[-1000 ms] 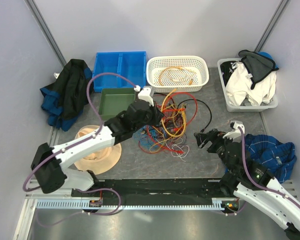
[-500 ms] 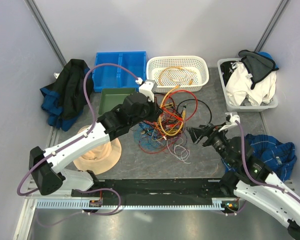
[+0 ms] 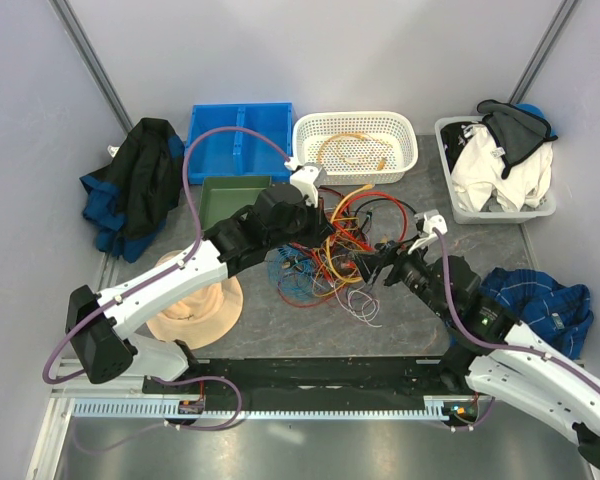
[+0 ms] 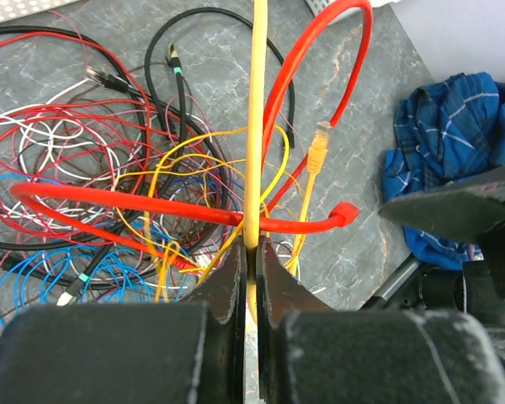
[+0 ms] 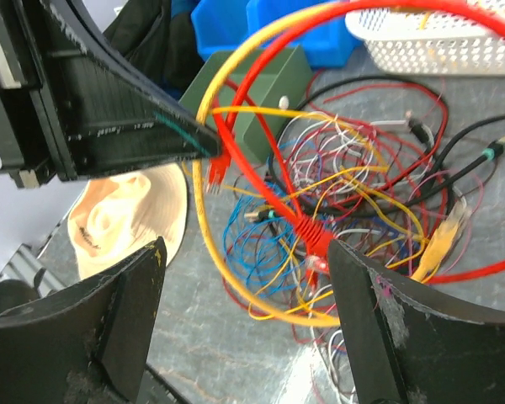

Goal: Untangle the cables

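Note:
The cables lie in a tangle of red, yellow, blue, black and white wires mid-table. My left gripper hangs over the tangle's far side, shut on a thick yellow cable that runs straight up from between its jaws. A thick red cable loops across below it. My right gripper is at the tangle's right edge and stands open. The yellow cable's loop and the red cable hang just ahead of its fingers, touching neither.
At the back stand a white basket holding an orange cable coil, a blue bin and a green tray. A tan hat lies left, a dark jacket beyond it. Clothes bin and blue plaid cloth are right.
My right arm has moved left, up to the tangle's edge, its jaws still wide. My left gripper has risen slightly, pulling the yellow cable with it.

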Robot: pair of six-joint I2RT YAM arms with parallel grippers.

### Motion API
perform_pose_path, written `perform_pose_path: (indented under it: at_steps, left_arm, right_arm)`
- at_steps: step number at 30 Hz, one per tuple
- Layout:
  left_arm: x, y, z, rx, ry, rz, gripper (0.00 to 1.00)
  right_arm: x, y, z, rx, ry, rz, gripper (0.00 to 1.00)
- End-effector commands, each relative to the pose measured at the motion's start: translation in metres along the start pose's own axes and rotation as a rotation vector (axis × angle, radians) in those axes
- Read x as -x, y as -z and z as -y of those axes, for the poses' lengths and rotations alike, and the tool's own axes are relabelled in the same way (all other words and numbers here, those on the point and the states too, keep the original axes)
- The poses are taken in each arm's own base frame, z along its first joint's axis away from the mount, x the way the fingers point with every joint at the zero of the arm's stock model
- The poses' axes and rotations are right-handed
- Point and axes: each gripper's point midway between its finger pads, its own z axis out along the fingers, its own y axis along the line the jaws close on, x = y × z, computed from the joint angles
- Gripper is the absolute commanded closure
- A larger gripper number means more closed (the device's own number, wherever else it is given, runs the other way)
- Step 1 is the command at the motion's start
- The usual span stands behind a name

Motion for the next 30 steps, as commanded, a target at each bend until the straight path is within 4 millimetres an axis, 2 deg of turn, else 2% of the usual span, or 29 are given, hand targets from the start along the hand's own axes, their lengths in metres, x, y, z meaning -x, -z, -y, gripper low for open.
perform_pose_path:
  at_steps: [1,7,10,13,14,15,16,17,19,21,23,30]
  left_arm:
    - [0.016,0.008,0.017,-0.068,-0.005,0.035,0.98]
    - [0.015,0.012,0.016,-0.070,-0.014,0.036,0.98]
    - [0.014,0.015,0.016,-0.072,-0.017,0.039,0.98]
    - [0.013,0.015,0.015,-0.071,-0.019,0.038,0.98]
    - [0.013,0.014,0.015,-0.070,-0.021,0.037,0.98]
    - [0.011,0.014,0.014,-0.066,-0.022,0.027,0.98]
    - [0.009,0.014,0.012,-0.056,-0.024,0.018,0.95]
    - [0.009,0.015,0.010,-0.045,-0.032,0.015,0.71]
    - [0.008,0.018,0.000,0.009,-0.042,0.005,0.41]
    - [0.008,0.021,-0.009,0.059,-0.047,0.004,0.03]
    - [0.008,0.027,-0.024,0.135,-0.058,0.006,0.00]
    - [0.013,0.050,-0.061,0.325,-0.010,0.102,0.00]
  right_arm:
    - [0.029,-0.006,-0.006,-0.003,0.047,0.088,0.15]
    - [0.022,-0.023,0.006,-0.075,0.156,0.035,0.17]
    - [0.014,-0.032,0.005,-0.072,0.182,-0.010,0.24]
    - [0.007,-0.039,0.003,-0.064,0.183,-0.038,0.47]
    - [0.009,-0.040,0.002,-0.064,0.176,-0.033,0.66]
    - [0.010,-0.040,0.003,-0.069,0.172,-0.031,0.76]
    - [0.015,-0.036,0.001,-0.067,0.157,-0.014,0.85]
    - [0.021,-0.034,0.000,-0.069,0.152,0.001,0.98]
    - [0.036,-0.024,-0.001,-0.081,0.136,0.043,1.00]
    - [0.048,-0.017,-0.004,-0.085,0.138,0.053,1.00]
    - [0.060,-0.008,-0.008,-0.092,0.138,0.052,1.00]
    - [0.074,0.007,-0.016,-0.093,0.105,0.026,1.00]
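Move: The red cable's plug end, dangling below my left fingers, is my right hand's aim: about 3 cm ahead of it, 2 cm left and 2 cm down; from my left hand it is roughly 3 cm back, 5 cm right and 4 cm down. The yellow cable in my left pinch sits some 6 cm ahead and 8 cm left of my right hand, about level. The cable pile lies about 9 cm ahead of my right hand, 5 cm left and 20 cm below. I ease my open right hand forward about 4 cm, dipping and edging left to the red cable's end, rolling slightly, then shut its fingers on the cable. Only then does my left hand, nearly still until now and pinching the yellow cable, open wide, let go and draw off left about 5 cm, while my right hand lifts the red cable some 7 cm. ##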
